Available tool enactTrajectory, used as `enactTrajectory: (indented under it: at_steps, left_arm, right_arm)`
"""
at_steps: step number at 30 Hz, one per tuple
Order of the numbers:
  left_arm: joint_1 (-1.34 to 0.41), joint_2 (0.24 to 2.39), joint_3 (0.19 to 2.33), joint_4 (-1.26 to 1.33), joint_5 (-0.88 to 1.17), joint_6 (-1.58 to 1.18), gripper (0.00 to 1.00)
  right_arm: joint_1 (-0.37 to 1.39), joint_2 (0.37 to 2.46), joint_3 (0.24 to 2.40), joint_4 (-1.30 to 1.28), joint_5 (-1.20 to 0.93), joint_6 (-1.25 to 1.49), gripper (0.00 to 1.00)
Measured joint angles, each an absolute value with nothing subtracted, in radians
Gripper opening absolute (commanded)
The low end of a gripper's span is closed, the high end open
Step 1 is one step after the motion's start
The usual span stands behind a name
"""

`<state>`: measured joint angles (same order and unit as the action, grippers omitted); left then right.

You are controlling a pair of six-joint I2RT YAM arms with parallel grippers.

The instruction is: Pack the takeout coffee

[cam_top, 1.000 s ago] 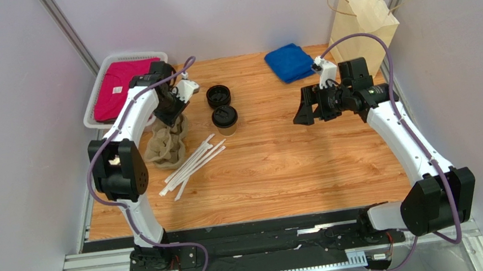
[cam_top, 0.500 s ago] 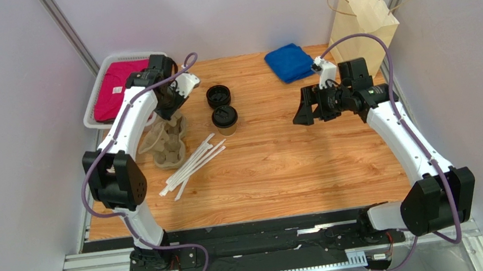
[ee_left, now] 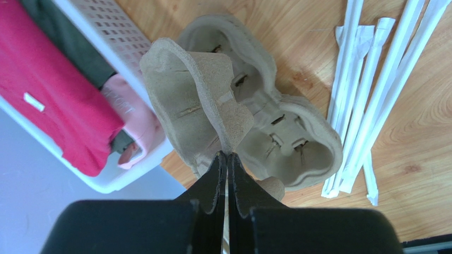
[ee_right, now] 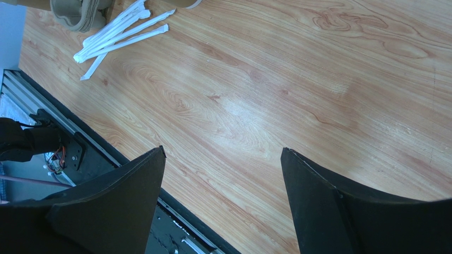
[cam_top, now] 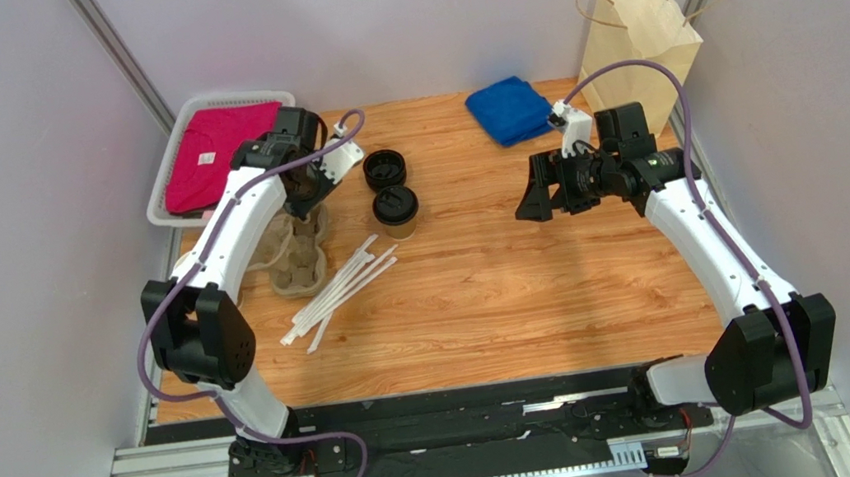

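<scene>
The takeout coffee (cam_top: 396, 209), a tan cup with a black lid, stands on the table left of centre. My left gripper (cam_top: 307, 195) is to its left, shut on the edge of a brown pulp cup carrier (ee_left: 196, 100) and holding it tilted above a second carrier (ee_left: 289, 143) on the table. In the left wrist view the fingertips meet at the gripper (ee_left: 226, 156), pinching the carrier's rim. My right gripper (cam_top: 536, 188) is open and empty above the table right of centre; it also shows in the right wrist view (ee_right: 223, 153). A tan paper bag (cam_top: 642, 40) stands at the back right.
A loose black lid sits behind the coffee. Wrapped white straws (cam_top: 337, 288) lie in front of the carriers. A white basket (cam_top: 169, 175) with red cloth is at the back left, close to the left arm. A blue cloth (cam_top: 510, 109) lies at the back.
My left arm has moved up, raising the pinched carrier off the one beneath. The right arm has not moved.
</scene>
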<state>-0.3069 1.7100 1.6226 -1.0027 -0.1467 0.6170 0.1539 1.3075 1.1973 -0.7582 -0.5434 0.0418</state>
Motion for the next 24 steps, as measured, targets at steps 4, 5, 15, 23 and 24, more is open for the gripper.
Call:
enactTrajectory:
  at_steps: [4, 5, 15, 23, 24]
  left_arm:
    - [-0.345, 1.730, 1.558, -0.966, -0.168, 0.594, 0.00]
    - [-0.356, 1.731, 1.542, -0.961, -0.168, 0.588, 0.00]
    - [-0.391, 1.747, 1.471, -0.919, -0.165, 0.555, 0.59]
    - [-0.390, 1.739, 1.552, -0.987, -0.117, 0.521, 0.90]
    - [-0.390, 1.734, 1.577, -1.003, -0.109, 0.518, 0.91]
  right_arm:
    - [0.154, 1.308, 1.197, -0.758, -0.543, 0.042, 0.85]
    - [0.154, 1.308, 1.196, -0.758, -0.543, 0.042, 0.85]
    - [0.154, 1.308, 1.196, -0.759, -0.543, 0.041, 0.86]
    - [0.147, 1.308, 1.252, -0.795, -0.551, 0.023, 0.86]
    - [0.142, 1.307, 1.274, -0.803, -0.551, 0.014, 0.86]
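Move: The left hand still holds a cup carrier by its rim, the body hanging to the left. The other carrier lies almost straight below, about 1 cm ahead, 1 cm left and 11 cm down. The straws lie about 7 cm back and 4 cm right; the lidded cup stands roughly 15 cm right and 4 cm ahead, with the stack of lids about 10 cm beyond it. From the right hand the lower carrier is some 40 cm left and 7 cm ahead. Down about 5 cm, easing right and slightly back, the left hand lowers the pinched carrier onto the one beneath. There its fingers spread wide and let go of the rim; the hand then lifts about 3 cm clear, drifting on to the right with hardly any wrist turn. The open, empty right hand begins to rise, by some 2 cm, at the very end. ##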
